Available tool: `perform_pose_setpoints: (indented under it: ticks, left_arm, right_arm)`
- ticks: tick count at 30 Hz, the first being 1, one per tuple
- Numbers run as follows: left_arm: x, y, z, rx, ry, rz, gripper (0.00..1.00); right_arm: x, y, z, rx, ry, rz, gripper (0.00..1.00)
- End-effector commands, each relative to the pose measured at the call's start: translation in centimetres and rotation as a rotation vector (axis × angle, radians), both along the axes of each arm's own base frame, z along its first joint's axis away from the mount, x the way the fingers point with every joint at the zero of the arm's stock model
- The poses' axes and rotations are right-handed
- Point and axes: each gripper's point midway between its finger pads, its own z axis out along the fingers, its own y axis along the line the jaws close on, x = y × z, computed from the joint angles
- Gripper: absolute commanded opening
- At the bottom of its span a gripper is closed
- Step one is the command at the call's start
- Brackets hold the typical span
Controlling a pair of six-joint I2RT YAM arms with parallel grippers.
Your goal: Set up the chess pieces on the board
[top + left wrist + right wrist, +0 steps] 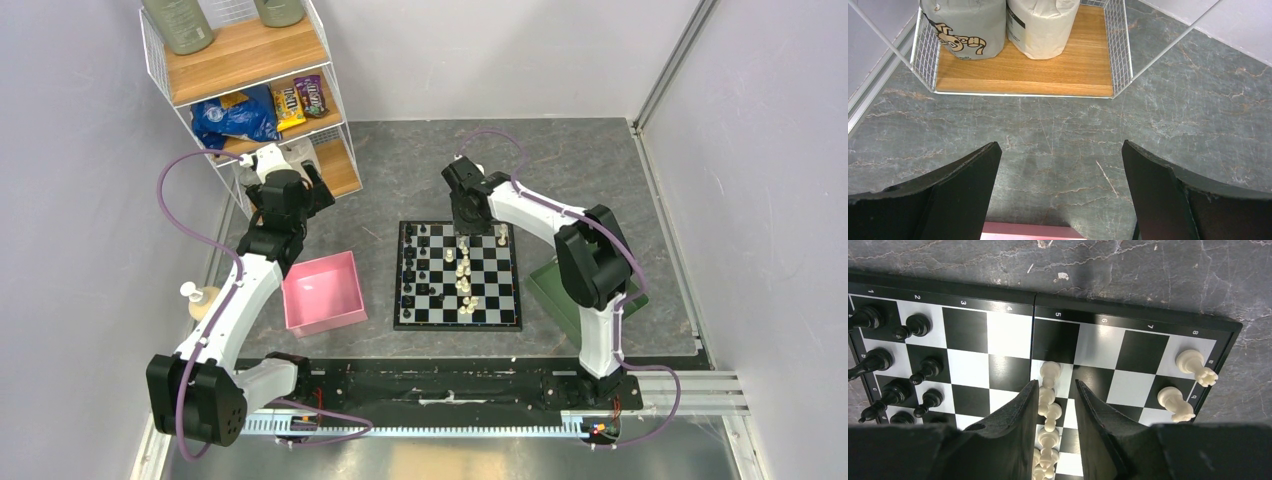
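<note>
The board [400,275] lies in the middle of the table. Black chess pieces [412,270] stand in its two left columns. A loose line of white pieces [464,275] runs down the centre. My right gripper [466,232] hangs over the board's far part. In the right wrist view its fingers [1056,382] straddle the top of that white line [1050,371], narrowly open, the left finger close against a pawn and the right one clear of it. Two white pieces [1190,362] stand at the board's right edge [1128,312]. My left gripper [1060,145] is wide open and empty above bare table.
A pink tray [345,260] sits left of the board, its edge [1028,231] just below my left fingers. A green tray [560,290] lies right of the board under the right arm. A wire shelf [250,60] with bags, snack packets and containers stands at the far left.
</note>
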Motion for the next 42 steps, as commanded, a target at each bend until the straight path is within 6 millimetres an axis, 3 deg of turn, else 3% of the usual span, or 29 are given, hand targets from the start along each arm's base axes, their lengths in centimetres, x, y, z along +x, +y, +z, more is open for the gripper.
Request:
perform_pose_setpoints:
  ticks: [1, 6, 11, 18, 32, 42]
  left_arm:
    - [0.4, 0.2, 1.2, 0.012, -0.041, 0.004, 1.00]
    - [0.4, 0.3, 1.2, 0.013, -0.042, 0.006, 1.00]
    - [0.4, 0.3, 1.1, 0.014, -0.041, 0.009, 1.00]
    - [0.4, 0.3, 1.0, 0.015, -0.039, 0.009, 1.00]
    - [0.5, 0.1, 0.9, 0.004, -0.040, 0.000, 1.00]
    - [0.5, 0.1, 0.8, 0.002, -0.036, 0.000, 1.00]
  right_arm:
    - [1.5, 1.1, 1.2, 0.038, -0.037, 0.013, 0.39]
    - [1.7, 1.3, 0.4, 0.038, -0.027, 0.013, 0.37]
    - [1.7, 1.2, -0.3, 0.031, -0.014, 0.011, 0.27]
    - [2.3, 0.4, 0.8, 0.028, -0.068, -0.015, 0.16]
    - [3.6, -5.1, 1.0, 0.002, -0.076, -0.127, 0.14]
    - [3.5, -5.7, 0.6, 0.003, -0.062, -0.139, 0.17]
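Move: The white pawn that the right fingers straddle lies about 1 cm ahead, 1 cm left and 2 cm below the right hand; another white pawn stands right behind it, 1 cm back and 1 cm left of the hand. The empty a7 square is some 3 cm ahead and 6 cm right, with the white rook 3 cm ahead and 9 cm right, the knight level and 9 cm right. From the left hand the first pawn lies roughly 35 cm right, 2 cm ahead, 18 cm below. The right hand eases down about 1 cm, and slightly forward and left, while its half-open fingers close and pinch the front white pawn of the bunched row. Keeping that grip, it carries the pawn low over the board, hardly raised, some 6 cm to the right and 2 cm forward towards the white rook, turning about 10 degrees clockwise, and comes to a stop over a7 with the fingers still shut on the pawn. ##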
